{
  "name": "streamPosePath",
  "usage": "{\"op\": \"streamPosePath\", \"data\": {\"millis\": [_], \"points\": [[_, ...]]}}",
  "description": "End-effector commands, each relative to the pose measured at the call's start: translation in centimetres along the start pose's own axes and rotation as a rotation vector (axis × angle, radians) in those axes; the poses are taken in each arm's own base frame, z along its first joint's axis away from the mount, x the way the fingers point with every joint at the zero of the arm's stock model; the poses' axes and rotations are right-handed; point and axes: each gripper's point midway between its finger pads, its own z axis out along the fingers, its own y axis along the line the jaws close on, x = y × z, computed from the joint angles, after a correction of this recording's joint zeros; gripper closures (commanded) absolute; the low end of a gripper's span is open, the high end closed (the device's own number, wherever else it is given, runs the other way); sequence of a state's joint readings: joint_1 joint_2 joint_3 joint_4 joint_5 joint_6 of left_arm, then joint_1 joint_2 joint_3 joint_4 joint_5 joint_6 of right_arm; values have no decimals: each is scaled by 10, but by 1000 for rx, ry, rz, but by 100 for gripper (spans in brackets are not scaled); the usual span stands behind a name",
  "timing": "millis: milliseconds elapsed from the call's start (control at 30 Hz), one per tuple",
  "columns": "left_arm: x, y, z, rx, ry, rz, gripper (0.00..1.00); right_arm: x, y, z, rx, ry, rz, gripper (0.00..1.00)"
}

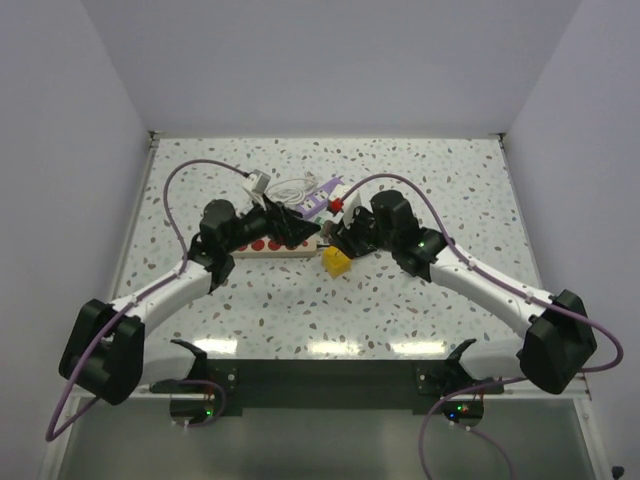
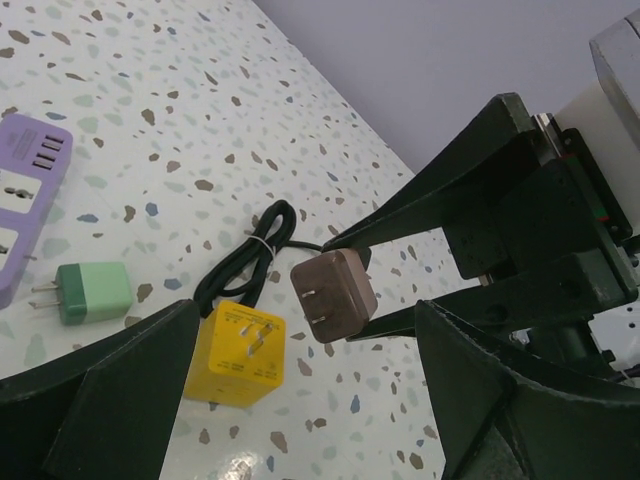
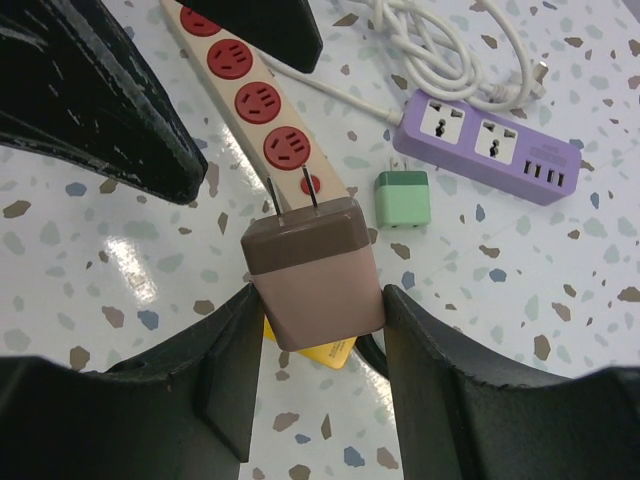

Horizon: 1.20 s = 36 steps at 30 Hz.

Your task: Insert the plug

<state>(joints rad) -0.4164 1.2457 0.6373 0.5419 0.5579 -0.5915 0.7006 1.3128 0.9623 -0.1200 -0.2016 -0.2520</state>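
Observation:
My right gripper (image 3: 316, 300) is shut on a brown plug (image 3: 312, 268), with its two prongs pointing toward my left gripper. The prongs are high above a beige power strip with red sockets. In the left wrist view the brown plug (image 2: 333, 295) hangs above the table between the right gripper's fingers (image 2: 440, 195). My left gripper (image 2: 305, 335) is open and empty. Its fingers (image 3: 100, 100) are high above the table. From above, the left gripper (image 1: 295, 232) and right gripper (image 1: 340, 238) face each other.
A yellow plug (image 2: 235, 352) lies on the table under the brown plug. A green plug (image 3: 402, 198), a purple power strip (image 3: 490, 145) and a coiled white cable (image 3: 450, 45) lie beyond. A bundled black cable (image 2: 245, 255) lies by the yellow plug.

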Motion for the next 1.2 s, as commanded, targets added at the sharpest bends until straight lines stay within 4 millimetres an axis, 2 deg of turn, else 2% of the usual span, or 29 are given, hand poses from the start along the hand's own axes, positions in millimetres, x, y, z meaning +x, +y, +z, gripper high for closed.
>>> {"op": "streamPosePath", "data": {"millis": [0,333,567,700,867,900,967,1000,1067,1100,1167], "points": [[-2,-17,6,82,-18,-6,5,-25,4,-8,-9,-85,-41,100],[21,-31,28,139,40,-40,5,-26,11,-10,-23,-93,-54,100],[21,-36,35,185,39,-57,18,-26,14,-18,-22,-103,-72,100],[25,-38,38,210,52,-71,32,-25,18,-23,-32,-114,-89,100],[30,-51,40,287,81,-77,56,-25,17,-22,-30,-110,-88,100],[30,-55,40,301,85,-75,65,-25,17,-21,-29,-107,-87,100],[31,-57,39,317,90,-75,73,-24,17,-21,-29,-102,-86,100],[32,-59,39,323,91,-73,81,-23,17,-20,-28,-100,-84,98],[32,-61,38,339,93,-69,90,-24,15,-21,-20,-106,-84,94],[32,-62,38,344,94,-68,100,-26,15,-22,-17,-111,-84,88],[32,-64,37,359,92,-62,100,-26,14,-23,-10,-107,-83,82]]}}
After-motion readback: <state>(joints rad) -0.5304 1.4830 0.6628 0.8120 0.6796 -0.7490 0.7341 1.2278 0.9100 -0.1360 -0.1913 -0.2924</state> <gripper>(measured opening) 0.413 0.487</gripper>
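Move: The plug, prongs pointing clear of the right fingers that already hold it, lies about 7 cm to the left hand's right, level fore-and-aft and some 2 cm lower. From that hand the yellow adapter is on the table about 10 cm right and 17 cm below; the green adapter is 9 cm ahead, 7 cm right, equally low. The plug's middle sits roughly 1 cm ahead and 1 cm left of the right hand. Left goes about 6 cm right, slightly back, and pinches the plug; right keeps hold, easing 2 cm back. ##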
